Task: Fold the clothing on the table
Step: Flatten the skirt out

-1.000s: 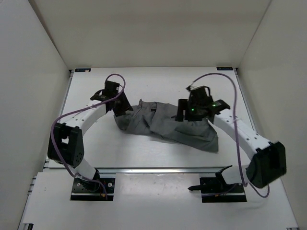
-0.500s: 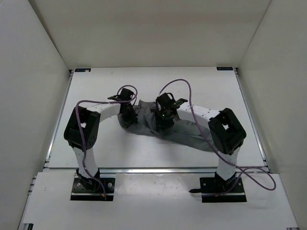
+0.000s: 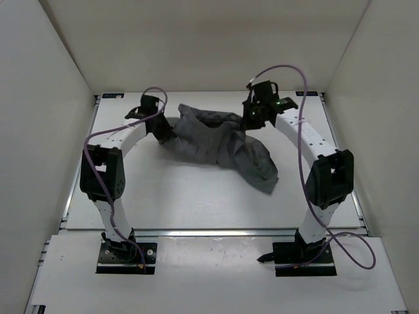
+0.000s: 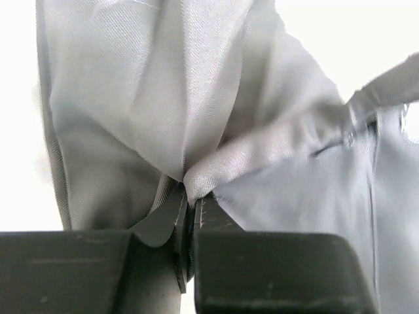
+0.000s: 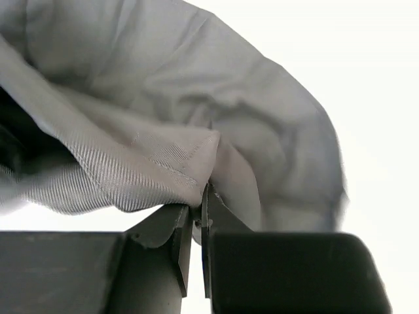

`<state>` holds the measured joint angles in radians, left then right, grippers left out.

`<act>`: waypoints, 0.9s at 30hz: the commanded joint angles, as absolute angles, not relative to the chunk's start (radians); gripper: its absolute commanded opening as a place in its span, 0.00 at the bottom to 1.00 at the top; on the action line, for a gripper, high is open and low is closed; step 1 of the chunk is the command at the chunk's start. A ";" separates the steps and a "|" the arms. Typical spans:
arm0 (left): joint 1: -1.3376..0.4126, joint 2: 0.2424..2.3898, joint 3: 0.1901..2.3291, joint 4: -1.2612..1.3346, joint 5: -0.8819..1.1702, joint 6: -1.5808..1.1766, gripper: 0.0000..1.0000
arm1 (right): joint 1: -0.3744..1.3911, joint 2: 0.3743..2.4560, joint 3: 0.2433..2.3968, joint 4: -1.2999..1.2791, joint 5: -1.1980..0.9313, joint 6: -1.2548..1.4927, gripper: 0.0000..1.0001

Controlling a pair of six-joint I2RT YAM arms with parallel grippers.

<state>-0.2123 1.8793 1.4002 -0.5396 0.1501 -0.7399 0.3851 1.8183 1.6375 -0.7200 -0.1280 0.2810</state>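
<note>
The grey clothing (image 3: 219,140) lies crumpled across the back middle of the white table (image 3: 196,196), one tail trailing toward the front right. My left gripper (image 3: 165,131) is shut on the clothing's left edge; in the left wrist view a fold of the clothing (image 4: 196,118) is pinched between the jaws of the left gripper (image 4: 191,199). My right gripper (image 3: 251,120) is shut on the clothing's upper right edge; in the right wrist view a hemmed corner of the clothing (image 5: 163,157) sits between the jaws of the right gripper (image 5: 196,208). Both arms reach far back.
White walls (image 3: 39,131) close in the left, right and back sides. Metal rails (image 3: 216,231) run along the table's near edge, with black corner brackets (image 3: 112,95) at the back. Purple cables (image 3: 288,69) loop over both arms.
Both grippers closed on the clothing and moved toward the back of the table and apart, dragging and stretching the cloth backward. The right arm swung out to the right.
</note>
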 commanded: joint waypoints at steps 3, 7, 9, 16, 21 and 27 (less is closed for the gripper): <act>-0.190 1.579 1.309 -0.433 0.120 -0.667 0.09 | 0.411 1.597 1.660 -0.790 -0.054 0.094 0.00; -0.186 1.378 0.984 -0.348 0.097 -0.670 0.25 | 0.385 1.415 1.331 -0.727 -0.153 0.081 0.00; -0.190 1.350 0.881 -0.369 0.097 -0.647 0.36 | 0.382 1.335 1.193 -0.727 -0.217 0.078 0.00; -0.184 1.318 0.698 -0.437 0.152 -0.637 0.71 | 0.276 1.126 0.839 -0.733 -0.296 0.182 0.64; -0.248 1.168 0.611 -0.445 0.117 -0.716 0.73 | 0.157 1.095 0.767 -0.704 -0.347 0.245 0.65; -0.319 1.196 0.670 -0.405 0.046 -0.799 0.81 | 0.135 1.143 0.681 -0.605 -0.348 0.368 0.64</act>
<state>-0.3046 1.1419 0.6083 -0.4316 0.0914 -0.7475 0.1318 1.1229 0.7158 -0.6895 -0.3206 0.2890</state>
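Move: Both hands already pinch the skirt's gathered edge, about 30 cm apart. The bare table the edge is going to lies some 18 cm back from the left hand, 2 cm to its left and 8 cm below; from the right hand, 22 cm back, 4 cm right and 16 cm down. The skirt's trailing corner is roughly 20 cm back and 7 cm right of the right hand, 15 cm below it. Still gripping the skirt's edge, both hands flick it up some 8–9 cm, then sweep back about 20 cm towards the bases and down, opening on the way to let go of the cloth. The right hand also goes some 10 cm to its right; the fingers tip up, then down again, and the left hand finally rises slightly, clear of the cloth. ##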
